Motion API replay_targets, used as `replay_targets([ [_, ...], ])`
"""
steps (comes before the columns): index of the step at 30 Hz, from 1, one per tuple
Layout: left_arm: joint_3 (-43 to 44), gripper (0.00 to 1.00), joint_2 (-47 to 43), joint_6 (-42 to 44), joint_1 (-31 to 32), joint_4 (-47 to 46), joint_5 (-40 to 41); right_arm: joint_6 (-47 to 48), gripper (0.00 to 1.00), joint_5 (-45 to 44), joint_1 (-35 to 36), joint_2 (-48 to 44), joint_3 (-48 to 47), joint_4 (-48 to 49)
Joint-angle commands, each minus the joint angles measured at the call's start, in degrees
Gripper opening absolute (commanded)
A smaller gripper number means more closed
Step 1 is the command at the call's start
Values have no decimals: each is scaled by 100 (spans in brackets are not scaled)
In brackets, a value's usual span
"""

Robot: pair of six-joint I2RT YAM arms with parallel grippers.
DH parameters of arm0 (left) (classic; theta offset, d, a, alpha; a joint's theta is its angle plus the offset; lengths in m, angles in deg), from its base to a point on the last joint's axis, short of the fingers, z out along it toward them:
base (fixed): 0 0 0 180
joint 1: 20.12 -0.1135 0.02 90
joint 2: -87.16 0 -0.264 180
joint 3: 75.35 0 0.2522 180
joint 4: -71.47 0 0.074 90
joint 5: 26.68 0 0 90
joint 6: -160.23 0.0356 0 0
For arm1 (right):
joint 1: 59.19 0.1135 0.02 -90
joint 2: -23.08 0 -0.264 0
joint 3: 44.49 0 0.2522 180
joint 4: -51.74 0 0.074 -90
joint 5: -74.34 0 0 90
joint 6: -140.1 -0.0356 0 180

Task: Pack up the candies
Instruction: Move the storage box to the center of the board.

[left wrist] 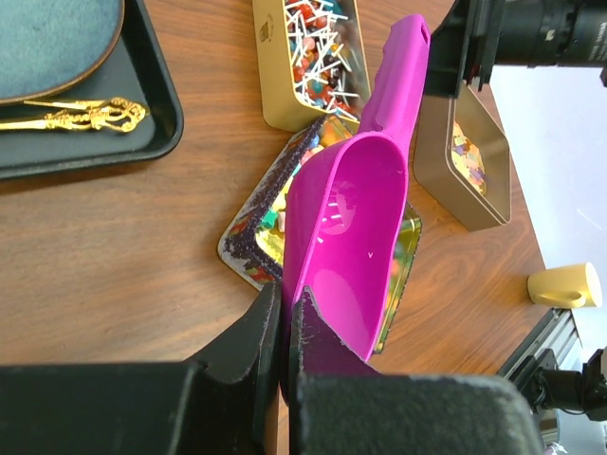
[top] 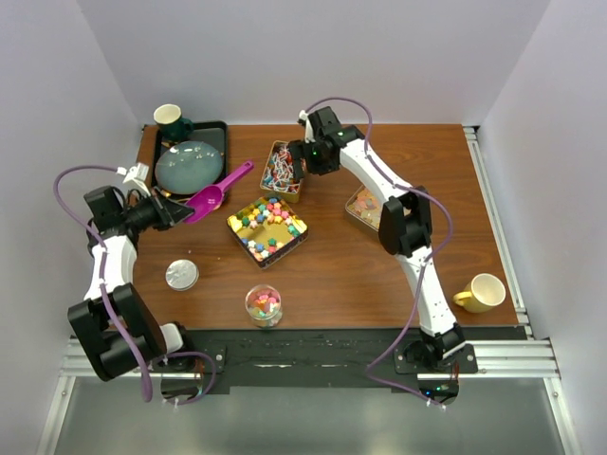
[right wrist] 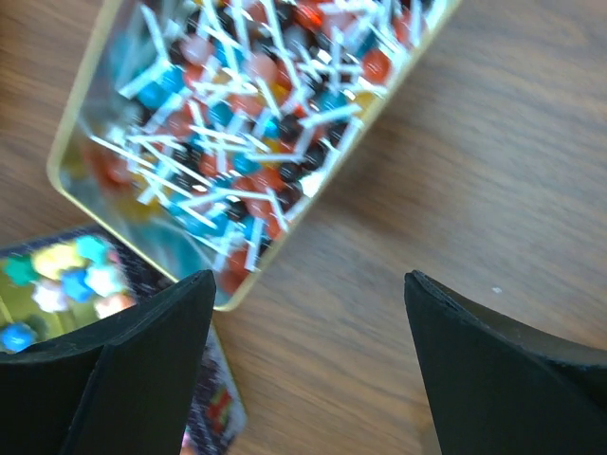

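Observation:
A square gold tin in the middle of the table holds multicolour candies. Lollipops with white sticks fill a second tin behind it. A third tin on the right holds mixed pastel candies. More candies lie in a small glass jar at the front. My left gripper is shut on the rim of the purple scoop, which looks empty and hangs left of the square tin. My right gripper is open beside the lollipop tin.
At the back left, a black tray carries a blue plate, a gold spoon and a green mug. Near the front left lies a round metal lid. A yellow mug stands front right.

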Motion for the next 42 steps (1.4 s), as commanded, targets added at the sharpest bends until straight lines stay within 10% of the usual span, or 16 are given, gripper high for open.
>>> replay_targets([
  [1,-48,0,-226,93,-64,-41,-5,-323,84,-169,194,12,-430,400],
  [25,-285,0,-358,-38,-248,-154,30,177,45,-1391,-130,224,61,84],
  [42,-505,0,-516,-126,-257,-401,-23,3207,0,-521,-764,-926,1466,-382],
])
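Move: The lollipop storage box has its middle about 5 cm to the left of the open right hand, some 2 cm ahead and 7 cm below. From the same hand, the colourful candy box lies roughly 10 cm left and 13 cm back, and the gummy box about 18 cm right and 7 cm back. From the left hand, which holds the scoop, the lollipop box is some 16 cm ahead, 23 cm right and 14 cm lower. The lollipop box's right-hand wall is what the right hand goes for: the hand sinks some 5 cm with open fingers straddling the rim. The fingers then close until they pinch the wall while the hand drags the box about 13 cm right towards the gummy box, the wrist tipping some 20 degrees so the fingers point more steeply down. ##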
